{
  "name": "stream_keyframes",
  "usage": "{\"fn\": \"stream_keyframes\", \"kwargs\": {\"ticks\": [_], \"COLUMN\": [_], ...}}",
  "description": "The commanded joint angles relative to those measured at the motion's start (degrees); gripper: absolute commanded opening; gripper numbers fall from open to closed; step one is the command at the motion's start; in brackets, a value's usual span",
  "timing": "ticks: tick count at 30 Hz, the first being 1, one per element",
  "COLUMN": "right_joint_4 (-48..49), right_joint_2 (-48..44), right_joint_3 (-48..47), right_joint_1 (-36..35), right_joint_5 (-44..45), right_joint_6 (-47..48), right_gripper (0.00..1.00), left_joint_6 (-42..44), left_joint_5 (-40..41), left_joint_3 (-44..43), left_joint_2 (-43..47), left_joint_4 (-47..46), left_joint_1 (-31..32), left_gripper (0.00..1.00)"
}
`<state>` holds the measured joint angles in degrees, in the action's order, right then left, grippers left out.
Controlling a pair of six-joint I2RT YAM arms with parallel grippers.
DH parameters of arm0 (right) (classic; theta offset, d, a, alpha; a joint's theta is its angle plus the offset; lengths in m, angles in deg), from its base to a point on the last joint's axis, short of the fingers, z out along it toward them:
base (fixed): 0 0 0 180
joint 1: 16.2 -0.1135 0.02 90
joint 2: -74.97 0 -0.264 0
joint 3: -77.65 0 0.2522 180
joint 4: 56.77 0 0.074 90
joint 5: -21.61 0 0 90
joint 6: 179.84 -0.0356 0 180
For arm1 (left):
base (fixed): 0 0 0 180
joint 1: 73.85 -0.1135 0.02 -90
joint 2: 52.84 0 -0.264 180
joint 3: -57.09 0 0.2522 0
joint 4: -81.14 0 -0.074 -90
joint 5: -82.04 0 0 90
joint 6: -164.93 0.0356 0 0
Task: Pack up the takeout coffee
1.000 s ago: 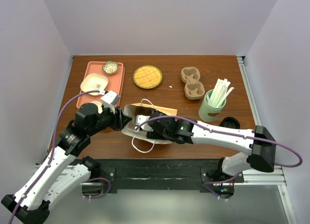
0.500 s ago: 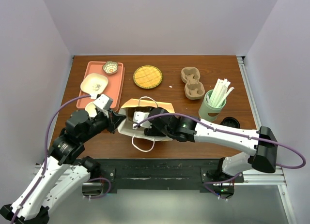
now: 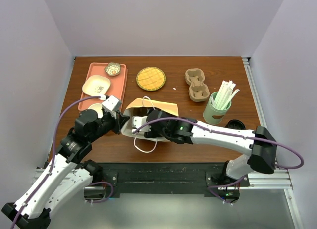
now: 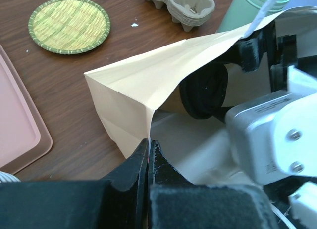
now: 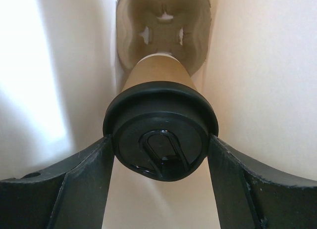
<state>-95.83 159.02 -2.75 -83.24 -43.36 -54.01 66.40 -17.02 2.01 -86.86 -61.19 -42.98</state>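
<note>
The takeout coffee (image 5: 161, 135), a tan paper cup with a black lid, is inside the paper bag (image 3: 148, 109), lid toward the right wrist camera. My right gripper (image 5: 161, 145) is shut on it, one finger against each side of the lid. A moulded pulp cup carrier (image 5: 163, 21) lies at the bag's far end, beyond the cup. From above, my right gripper (image 3: 148, 129) reaches into the bag's mouth and the cup is hidden. My left gripper (image 4: 149, 142) is shut on the bag's (image 4: 143, 85) left edge, holding the mouth open; it also shows from above (image 3: 125, 124).
A pink tray (image 3: 120, 80) with three small bowls stands at the back left. A woven coaster (image 3: 150, 78), a stack of pulp carriers (image 3: 197, 84), a pale-green cup of straws (image 3: 218, 108) and a loose black lid (image 3: 235, 125) lie behind and right of the bag.
My right gripper has pushed further left into the bag with the coffee. My left gripper has shifted slightly with the bag's edge, and the bag stands more open.
</note>
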Motion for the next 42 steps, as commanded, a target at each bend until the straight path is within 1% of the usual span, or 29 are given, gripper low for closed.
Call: {"fn": "stream_keyframes", "kwargs": {"ticks": [1, 3, 6, 8, 14, 19, 22, 25, 30, 42], "right_joint_4": [4.21, 3.94, 3.94, 3.94, 4.38, 3.33, 3.24, 4.82, 5.00, 6.75], "right_joint_2": [2.69, 3.57, 4.01, 3.41, 1.38, 3.39, 5.50, 4.72, 2.96, 3.31], "right_joint_3": [-2.80, -4.55, -5.00, -4.13, -1.22, -5.43, -7.46, -4.66, -0.52, 0.89], "right_joint_1": [0.25, 0.34, 0.34, 0.69, 1.92, 1.92, 1.92, 2.18, 4.29, 5.43], "right_joint_5": [3.09, 3.09, 6.07, 7.39, 7.66, 4.24, 5.11, 6.69, 7.74, 5.55], "right_joint_6": [3.80, 3.37, 2.75, 2.75, 3.54, 2.57, 2.48, 5.11, 5.39, 4.42], "right_gripper": [0.36, 0.36, 0.36, 0.36, 0.36, 0.36, 0.36, 0.36, 0.36, 0.35], "left_joint_6": [2.64, 3.17, 3.96, 4.40, 4.58, 4.93, 4.76, 4.49, 3.62, 2.65], "left_joint_5": [1.23, 2.99, 5.19, 5.02, 4.75, 4.93, 5.54, 5.63, 5.37, 2.29], "left_joint_3": [-0.07, -0.25, -0.60, -0.52, 0.01, 0.62, 0.72, 0.89, 1.15, 1.59], "left_joint_2": [-0.17, -0.08, 0.27, 0.27, 0.01, -0.34, -0.78, -0.61, -0.26, -0.08], "left_joint_4": [-3.43, -2.63, -2.19, -2.19, -2.37, -2.98, -3.42, -3.95, -4.48, -6.15], "left_joint_1": [-0.11, -0.20, -0.11, -0.20, -0.11, -0.11, -0.11, -0.20, -0.11, -0.11], "left_gripper": [0.00, 0.00, 0.00, 0.00, 0.00, 0.00, 0.00, 0.00, 0.00, 0.00]}}
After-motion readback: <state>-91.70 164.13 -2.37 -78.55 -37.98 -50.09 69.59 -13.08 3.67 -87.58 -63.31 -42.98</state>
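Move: The right hand, down in the leaning paper bag, already grips the lidded coffee cup by its lid; the near well of the drink carrier lies about 8 cm ahead, 3 cm left and 9 cm below. The woven mat lies some 27 cm ahead, straight out, and the green straw canister 14 cm ahead and 31 cm right, both about 15 cm lower. From the left hand, already shut on the bag's rim, that well is roughly 11 cm ahead, 10 cm right and 15 cm below. Keeping its pinch on the black lid, the right hand works the cup forward about 4 cm inside the bag towards the near carrier well; it dips, lifts some 3 cm, then sinks again while shifting right, turning slightly clockwise. The left fingers stay shut on the rim and ease it forward and a little left, about 1.5 cm. ##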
